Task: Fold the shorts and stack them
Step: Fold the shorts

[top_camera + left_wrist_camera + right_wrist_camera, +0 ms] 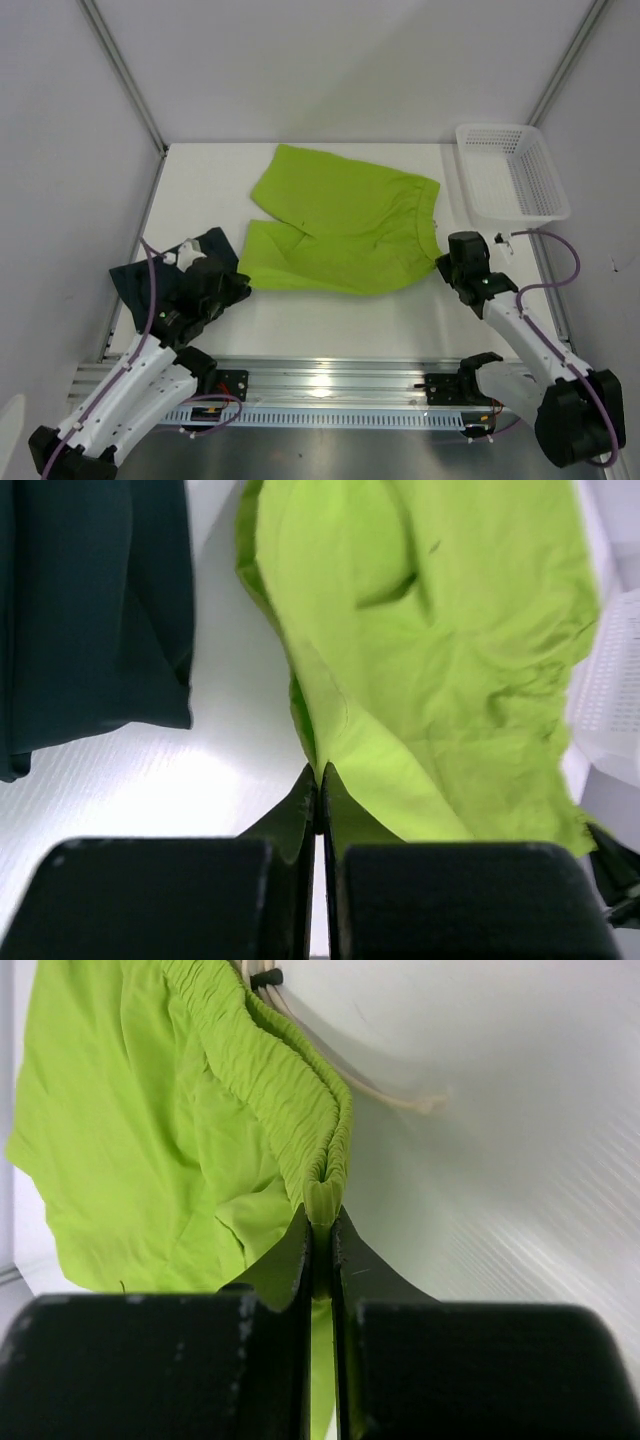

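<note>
The lime green shorts [340,225] are mid-table with their near edge lifted between my grippers, waistband to the right. My left gripper [238,287] is at the near-left leg corner; in the left wrist view its jaws [320,773] are shut, pinching the tip of the green fabric [430,630]. My right gripper [447,262] is at the near end of the waistband. The right wrist view shows it [322,1222] shut on the gathered green waistband [270,1080], with fabric between the fingers. The dark navy shorts [150,275] lie folded at the left, partly hidden under the left arm, also seen in the left wrist view [90,620].
A white mesh basket [512,175] stands at the back right corner, its edge also visible [612,690] beside the green shorts. A white drawstring [385,1093] trails from the waistband onto the table. Grey walls close in on three sides.
</note>
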`<state>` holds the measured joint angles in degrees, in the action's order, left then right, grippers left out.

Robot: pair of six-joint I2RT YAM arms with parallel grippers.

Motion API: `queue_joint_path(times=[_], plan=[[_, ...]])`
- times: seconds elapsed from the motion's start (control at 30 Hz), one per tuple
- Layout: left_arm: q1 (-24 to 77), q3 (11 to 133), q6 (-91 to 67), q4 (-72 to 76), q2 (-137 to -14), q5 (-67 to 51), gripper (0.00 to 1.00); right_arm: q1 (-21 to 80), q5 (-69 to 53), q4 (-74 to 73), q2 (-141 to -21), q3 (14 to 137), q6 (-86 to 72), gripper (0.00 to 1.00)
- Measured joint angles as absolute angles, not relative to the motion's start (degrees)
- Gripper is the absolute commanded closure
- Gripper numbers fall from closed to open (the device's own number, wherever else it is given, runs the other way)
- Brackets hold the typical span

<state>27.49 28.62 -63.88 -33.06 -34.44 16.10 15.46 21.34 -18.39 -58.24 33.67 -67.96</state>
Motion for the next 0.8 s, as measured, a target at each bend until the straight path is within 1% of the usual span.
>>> queue_joint_path(times=[0.13,0.23,0.33,0.43,0.53,0.67,0.8], plan=[[27.49,37.93,-60.9,-38.35,-33.8,16.45,1.0,17.32,21.71,-28.91,-51.24,33.65,-69.28,1.0],[27.46,46.17,-58.46,-39.83,-37.04,16.99,1.0,18.63,21.69,-35.38,-46.52,33.67,-70.52,1.0],[27.03,52.88,-55.72,-39.79,-42.19,17.41,1.0,18.92,21.58,-39.29,-44.56,34.04,-71.37,1.0],[26.04,58.24,-52.93,-38.7,-48.4,17.41,1.0,18.83,21.56,-42.48,-47.27,37.5,-71.61,1.0],[23.81,63.0,-50.7,-35.94,-55.29,17.37,1.0,18.02,21.76,-45.45,-54.54,45.3,-71.85,1.0],[19.7,66.04,-49.1,-32.38,-62.19,16.27,1.0,16.47,21.65,-45.76,-61.87,53.23,-72.03,1.0],[16.8,71.81,-47.59,-31.18,-69.04,15.9,1.0,13.72,20.16,-44.6,-66.35,58.02,-72.07,1.0]])
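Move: I already hold the near edge of the green shorts up off the table with both hands. From my left hand, the far leg's hem lies about 38 cm ahead, 2 cm left and 12 cm below; the dark shorts are some 8 cm ahead and 16 cm left on the table. From my right hand, the far waistband corner lies about 27 cm ahead, 3 cm right and 10 cm down, and the basket 27 cm ahead and 22 cm right. Keeping both pinches on the green shorts, I swing my left hand up about 16 cm, mostly first, then carry it forward about 15 cm towards the far leg's hem, its fingers tipping up some 10 degrees. My right hand draws the waistband back roughly 7 cm, then brings it forward about as far again while rising about 6 cm, its fingers dipping about 10 degrees. ##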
